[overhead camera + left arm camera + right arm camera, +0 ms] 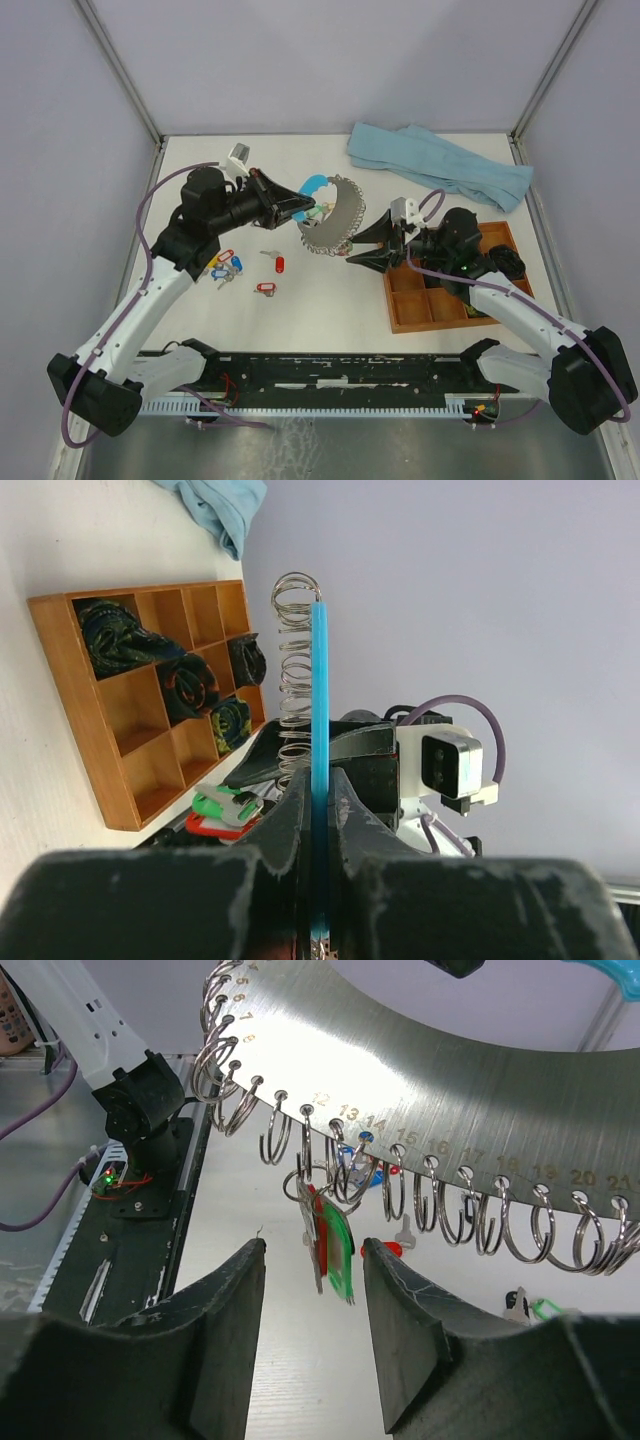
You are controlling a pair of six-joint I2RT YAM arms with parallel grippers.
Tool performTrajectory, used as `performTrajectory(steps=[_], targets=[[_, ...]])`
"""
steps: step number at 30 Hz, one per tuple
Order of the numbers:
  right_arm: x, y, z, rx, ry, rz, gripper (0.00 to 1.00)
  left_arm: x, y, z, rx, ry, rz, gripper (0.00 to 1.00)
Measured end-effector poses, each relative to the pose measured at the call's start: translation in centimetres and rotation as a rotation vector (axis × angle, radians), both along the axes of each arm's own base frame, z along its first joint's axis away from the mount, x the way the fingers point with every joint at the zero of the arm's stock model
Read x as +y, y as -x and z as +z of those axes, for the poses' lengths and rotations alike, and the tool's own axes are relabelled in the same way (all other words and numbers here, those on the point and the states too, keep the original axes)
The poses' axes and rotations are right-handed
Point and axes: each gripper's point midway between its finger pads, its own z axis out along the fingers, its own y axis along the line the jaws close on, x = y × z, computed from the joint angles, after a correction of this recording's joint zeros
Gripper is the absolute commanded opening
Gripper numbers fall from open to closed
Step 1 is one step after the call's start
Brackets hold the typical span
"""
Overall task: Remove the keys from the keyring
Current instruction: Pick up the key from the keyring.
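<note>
The keyring (pixel 338 216) is held up above the table, a silvery arc plate hung with wire rings and a light-blue arc. My left gripper (pixel 308 209) is shut on the blue arc (pixel 319 680), seen edge-on between its jaws (pixel 319 785). A red-tagged and a green-tagged key (pixel 335 1237) hang together from one ring under the numbered plate (pixel 430 1060). My right gripper (pixel 312 1255) is open, one finger on each side of these hanging keys, touching neither. Loose keys lie on the table: red ones (pixel 279 264) (pixel 266 288) and a blue, red and yellow cluster (pixel 226 265).
A wooden compartment tray (pixel 399 312) with dark rolled bundles stands at the right, under my right arm. A light-blue cloth (pixel 440 162) lies at the back right. White walls close in the table on the left, the back and the right.
</note>
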Motion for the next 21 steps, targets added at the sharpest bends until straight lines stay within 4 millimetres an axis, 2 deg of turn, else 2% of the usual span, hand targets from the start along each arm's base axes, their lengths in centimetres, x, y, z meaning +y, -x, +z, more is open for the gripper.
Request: performTrajectory(steps=[13, 21], targets=[[0.1, 0.2, 0.1, -0.013, -0.005, 0.011, 0.37, -0.2, 1.4, 1.0, -0.067, 0.009, -0.072, 0.03], [0.1, 0.3, -0.3, 0.007, 0.008, 0.010, 0.32, -0.4, 1.8, 1.3, -0.089, 0.017, -0.103, 0.03]])
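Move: The hanging key with the green tag, a red-tagged one beside it, is almost at the right fingertips: about 1 cm to that hand's left, level with it in depth and height. The keyring's metal plate centres roughly 7 cm ahead, 4 cm left and 5 cm up; a red key on the table lies some 18 cm left, 4 cm back and 22 cm below. From the left hand, the green key is about 7 cm back, 9 cm right and 8 cm below. Right fingers close partway around the green key, hand still, while the left draws the keyring back 2 cm, rising slightly. ##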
